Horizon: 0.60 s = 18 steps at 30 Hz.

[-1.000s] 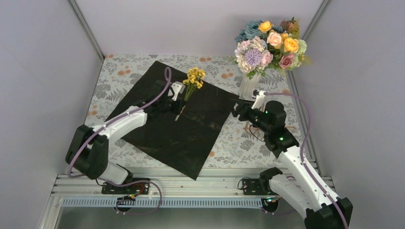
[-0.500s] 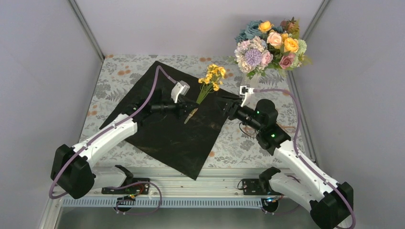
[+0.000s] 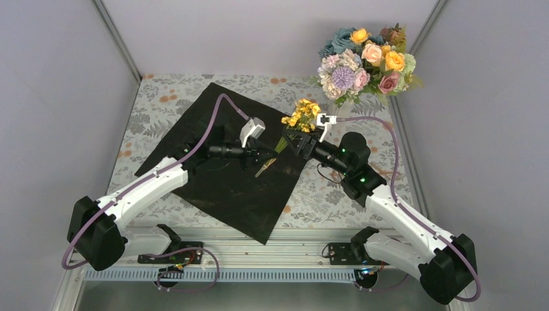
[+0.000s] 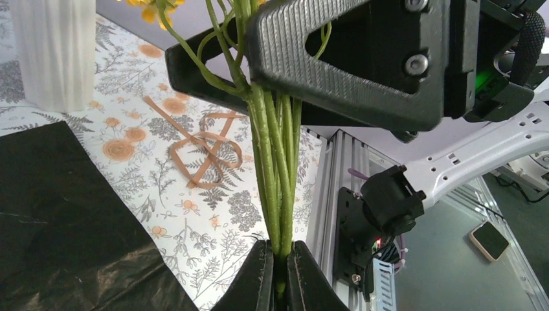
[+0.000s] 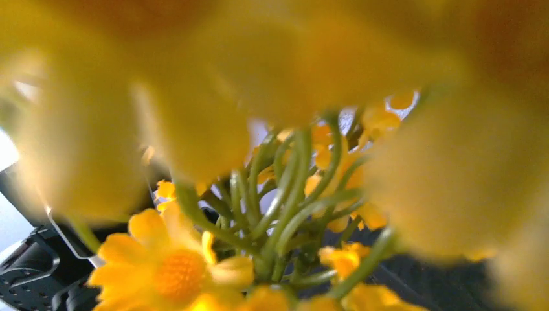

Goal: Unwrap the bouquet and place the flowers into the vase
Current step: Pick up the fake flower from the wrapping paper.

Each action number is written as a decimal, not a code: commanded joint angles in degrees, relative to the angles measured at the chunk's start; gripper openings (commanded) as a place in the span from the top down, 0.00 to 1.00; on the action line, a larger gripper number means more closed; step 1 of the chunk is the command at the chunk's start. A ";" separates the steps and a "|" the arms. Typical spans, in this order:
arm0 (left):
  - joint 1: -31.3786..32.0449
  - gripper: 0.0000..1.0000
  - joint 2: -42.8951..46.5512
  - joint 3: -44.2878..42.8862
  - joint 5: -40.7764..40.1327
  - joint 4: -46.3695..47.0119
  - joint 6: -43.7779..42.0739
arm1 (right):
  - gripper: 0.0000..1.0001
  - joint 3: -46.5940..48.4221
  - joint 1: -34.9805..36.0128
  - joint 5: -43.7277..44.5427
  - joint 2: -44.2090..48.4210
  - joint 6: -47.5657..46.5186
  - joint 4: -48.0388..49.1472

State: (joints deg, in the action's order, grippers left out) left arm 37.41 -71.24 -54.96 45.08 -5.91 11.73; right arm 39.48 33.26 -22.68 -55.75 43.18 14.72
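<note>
A sprig of yellow flowers (image 3: 303, 115) on green stems (image 4: 275, 168) hangs over the right corner of the unfolded black sheet (image 3: 220, 181). My left gripper (image 3: 264, 154) (image 4: 280, 259) is shut on the stem ends. My right gripper (image 3: 292, 138) (image 4: 220, 58) stands open with one finger on each side of the stems, just under the blooms. Blurred yellow blooms fill the right wrist view and hide that gripper's fingers. The white ribbed vase (image 4: 52, 52) stands at the back right. It holds several mixed flowers (image 3: 366, 61).
A tan ribbon (image 4: 201, 139) lies looped on the floral tablecloth (image 3: 324, 194) near the vase. The tan lower end of the stems hangs over the black sheet at the left gripper. Grey walls close in both sides, and the metal rail (image 3: 259, 249) runs along the near edge.
The left arm has carried the yellow sprig to the right, off the sheet's middle. The right gripper has swung left from the vase and come around the stems, its jaws narrowing.
</note>
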 commanded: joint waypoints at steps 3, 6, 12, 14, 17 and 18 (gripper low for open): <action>0.38 0.97 -0.57 -2.29 1.73 0.48 -2.33 | 0.71 1.06 1.04 0.03 0.37 0.21 3.02; 0.38 0.89 -0.56 -2.59 0.86 0.02 -2.66 | 0.87 0.61 1.16 0.70 0.97 -0.70 3.36; 0.39 0.49 -0.22 -3.88 -4.25 -2.23 -2.71 | 0.96 -1.73 1.35 7.31 3.30 -3.96 3.92; 0.38 0.35 0.02 -4.34 -7.16 -3.47 -3.24 | 0.96 -4.42 1.37 11.23 4.85 -4.88 5.49; 0.38 0.21 0.16 -5.13 -10.76 -5.74 -4.16 | 0.96 -7.81 1.37 17.37 7.40 -7.87 5.63; 0.38 0.12 0.11 -5.47 -12.06 -6.89 -4.57 | 0.96 -8.95 1.42 19.76 8.34 -8.75 5.14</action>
State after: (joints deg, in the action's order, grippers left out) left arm 37.67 -71.72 -57.87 39.00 -9.28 8.88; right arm 34.37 34.13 -13.54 -50.65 39.24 18.17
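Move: The left hand grips the yellow flower low on its stems; the stretch above slants up to the right hand, roughly 3 cm ahead, 3 cm right and 4 cm higher. That stretch already lies between the right hand's half-open fingers, practically at its hand point. From the right hand, the yellow blooms are about 6 cm ahead, 4 cm right and 6 cm up; the vase is some 18 cm ahead, 20 cm right and 17 cm lower. Right fingers close and pinch the yellow flower's stems just above the left grip; only as they come shut do the left fingers open wide and let go. The right hand rises about 1 cm, then carries the stems some 2 to 3 cm right, sinking back and turning slightly clockwise, while the left eases forward nearly 2 cm. ##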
